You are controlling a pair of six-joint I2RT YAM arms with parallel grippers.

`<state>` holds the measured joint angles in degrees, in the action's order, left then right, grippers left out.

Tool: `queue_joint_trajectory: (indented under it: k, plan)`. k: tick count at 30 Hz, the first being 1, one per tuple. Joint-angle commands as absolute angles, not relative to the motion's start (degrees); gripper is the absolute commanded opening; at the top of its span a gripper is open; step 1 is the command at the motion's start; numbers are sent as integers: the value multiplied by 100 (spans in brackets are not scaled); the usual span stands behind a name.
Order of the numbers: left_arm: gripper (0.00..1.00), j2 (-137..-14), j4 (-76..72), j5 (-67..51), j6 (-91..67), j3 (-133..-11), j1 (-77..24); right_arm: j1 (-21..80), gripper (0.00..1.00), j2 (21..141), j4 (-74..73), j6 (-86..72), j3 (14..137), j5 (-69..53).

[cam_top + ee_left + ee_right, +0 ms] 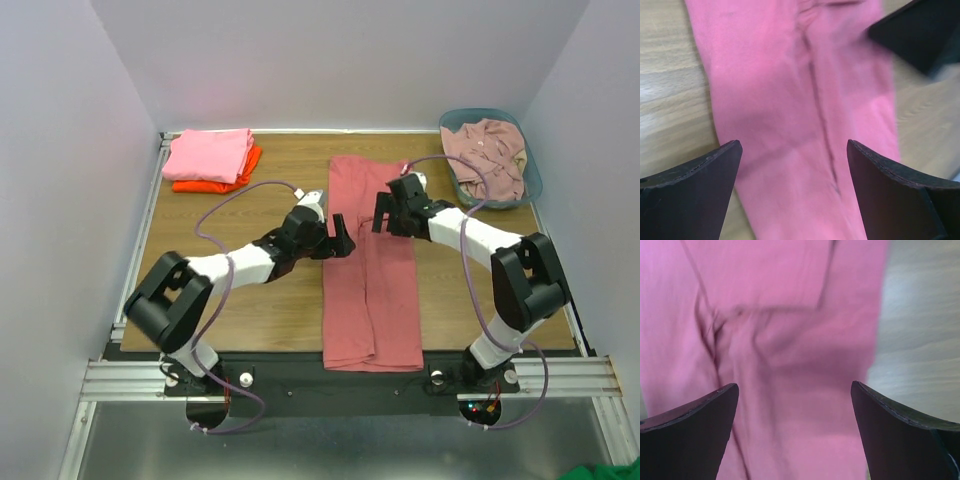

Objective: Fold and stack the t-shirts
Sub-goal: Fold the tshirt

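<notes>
A coral-red t-shirt [368, 280] lies as a long narrow strip down the middle of the table, folded lengthwise, its near end hanging over the front edge. My left gripper [343, 236] hovers open at the strip's left edge. My right gripper [384, 212] hovers open over its upper right part. In the left wrist view the same coral-red t-shirt [790, 100] fills the space under the wide-apart fingers [700, 185]. The right wrist view shows that t-shirt [780, 365] wrinkled beneath open fingers [900, 430]. A bright pink t-shirt [208, 155] lies folded on an orange t-shirt [210, 184] at the back left.
A blue-grey plastic basket [527, 190] at the back right holds a crumpled pale dusty-pink t-shirt [488, 155]. White walls close in the table on three sides. A metal rail [300, 378] runs along the front edge by the arm bases.
</notes>
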<state>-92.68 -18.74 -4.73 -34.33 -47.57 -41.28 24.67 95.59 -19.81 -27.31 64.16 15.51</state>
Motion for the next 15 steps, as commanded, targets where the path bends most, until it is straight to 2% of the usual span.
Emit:
queue_joint_trajectory:
  k: [1, 7, 10, 15]
  plan:
    - [99, -7906, -1847, -317, -3261, -4440, -4157, 2925, 100, 9325, -1424, -2962, 6083, 1187]
    - [98, -6664, -1196, 290, -3532, -3553, -4149, 3375, 100, 9553, -1354, -3111, 5932, 1669]
    - [98, -6137, -959, 317, -3787, -3096, -4157, 3358, 100, 10018, -1354, -3129, 6160, 2160]
    - [98, -5731, -826, 246, -4007, -2594, -4157, 3279, 100, 11055, -1354, -3383, 6907, 2311]
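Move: My right hand hangs over the t-shirt, fingers open. The corner where the shirt's lengthwise crease meets the cross fold lies about 3 cm ahead of it, 5 cm left and 6 cm below; the near hem is some 35 cm back, 1 cm left. The basket stands about 29 cm right, 16 cm ahead. From my left hand that fold corner lies about 6 cm ahead, 4 cm right and lower. With my right hand I slide about 5 cm left over the shirt while drawing back, then ease forward a little and sink towards the crease, fingers wide open, until the tips seem to meet the cloth. Meanwhile my open left hand leaves the shirt in an arc, lifting some 10 cm then coming partly down, travelling left and back over bare table beside the shirt's left edge. ##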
